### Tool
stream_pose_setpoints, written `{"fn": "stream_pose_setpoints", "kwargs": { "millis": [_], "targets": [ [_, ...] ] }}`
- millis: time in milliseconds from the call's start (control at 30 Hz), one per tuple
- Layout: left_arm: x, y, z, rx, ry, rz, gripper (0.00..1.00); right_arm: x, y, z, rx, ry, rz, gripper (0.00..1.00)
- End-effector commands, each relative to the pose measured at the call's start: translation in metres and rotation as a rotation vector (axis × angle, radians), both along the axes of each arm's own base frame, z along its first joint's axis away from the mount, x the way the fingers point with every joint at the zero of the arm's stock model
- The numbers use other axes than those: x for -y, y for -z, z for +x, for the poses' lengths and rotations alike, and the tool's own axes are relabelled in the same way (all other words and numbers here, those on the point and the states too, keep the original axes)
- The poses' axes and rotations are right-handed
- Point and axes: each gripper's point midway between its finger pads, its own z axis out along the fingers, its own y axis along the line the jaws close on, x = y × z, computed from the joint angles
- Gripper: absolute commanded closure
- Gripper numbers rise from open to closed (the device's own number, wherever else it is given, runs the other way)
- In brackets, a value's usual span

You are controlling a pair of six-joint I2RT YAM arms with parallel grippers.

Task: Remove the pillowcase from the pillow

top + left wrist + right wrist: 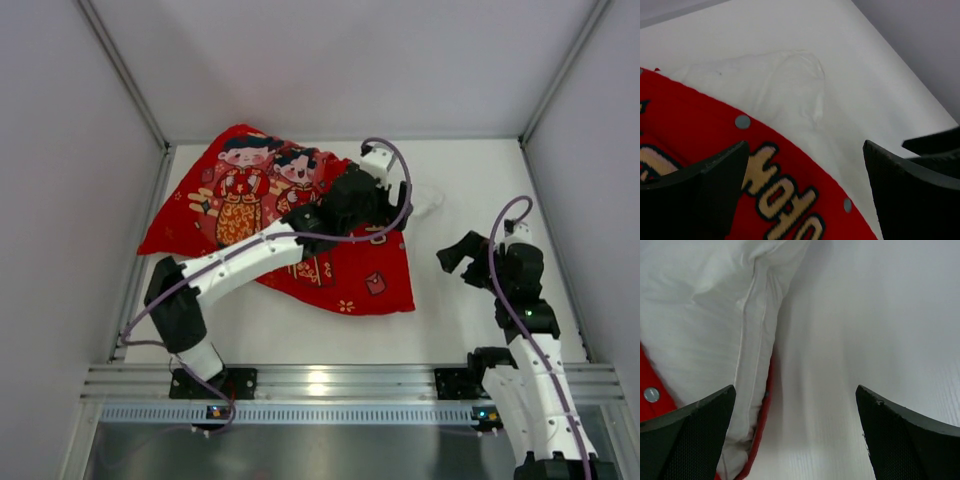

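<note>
The red pillowcase (250, 215), printed with cartoon children, lies left of the table's middle. A corner of the white pillow (426, 200) pokes out at its right edge. My left gripper (392, 212) hovers open over that edge. In the left wrist view its jaws stand wide apart above the pillowcase (700, 135) hem with snap buttons and gold characters, the pillow (785, 85) just beyond, and nothing is held by the left gripper (805, 172). My right gripper (458, 262) is open to the right of the cover. In its view the pillow (700, 315) and pillowcase (649, 382) lie left of the right gripper (795, 412).
The white table (480, 180) is boxed in by pale walls at the back and both sides. A metal rail (320, 385) runs along the near edge with both arm bases on it. The left arm's white links (240, 262) lie across the pillowcase.
</note>
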Motion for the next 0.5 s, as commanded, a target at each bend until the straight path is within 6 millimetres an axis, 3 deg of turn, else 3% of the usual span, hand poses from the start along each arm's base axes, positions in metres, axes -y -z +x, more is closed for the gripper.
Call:
{"fn": "stream_pose_setpoints", "kwargs": {
  "millis": [0,167,267,400,467],
  "targets": [
    [-0.017,-0.042,-0.041,0.047,0.037,-0.082,0.02,-0.014,0.002,-0.009,0.014,-0.083,0.025,0.01],
    [-0.030,-0.044,-0.096,0.090,0.046,-0.014,0.02,-0.029,0.008,-0.014,0.009,-0.172,0.056,0.01],
    [-0.034,-0.031,-0.125,0.103,0.038,0.061,0.02,-0.038,0.009,-0.012,0.029,-0.215,0.092,0.01],
    [-0.030,0.008,-0.162,0.047,0.065,0.100,0.02,-0.043,0.013,-0.008,0.026,-0.240,0.111,0.01],
    [-0.026,0.037,-0.183,0.011,0.101,0.136,0.02,-0.045,0.012,-0.005,0.037,-0.251,0.111,0.01]
  ]
}}
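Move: From the left hand the near corner of the pillowcase's open edge lies about 17 cm back, 5 cm right and some 24 cm below. The pillow's bare white end is about 11 cm ahead and 10 cm to the right of that hand, some 22 cm lower. From the right hand the middle of the open edge is about 6 cm ahead and 12 cm left, 14 cm down; the near corner lies about 7 cm back and 10 cm left, also 14 cm down. Bring the open left gripper back about 17 cm over the red pillowcase towards the near corner of its open edge, rising some 4 cm on the way and dipping again at the end, with the wrist turning about 10 degrees clockwise. Meanwhile ease the right gripper a few centimetres left and down towards the open edge, turning it slightly counter-clockwise, fingers kept wide. ##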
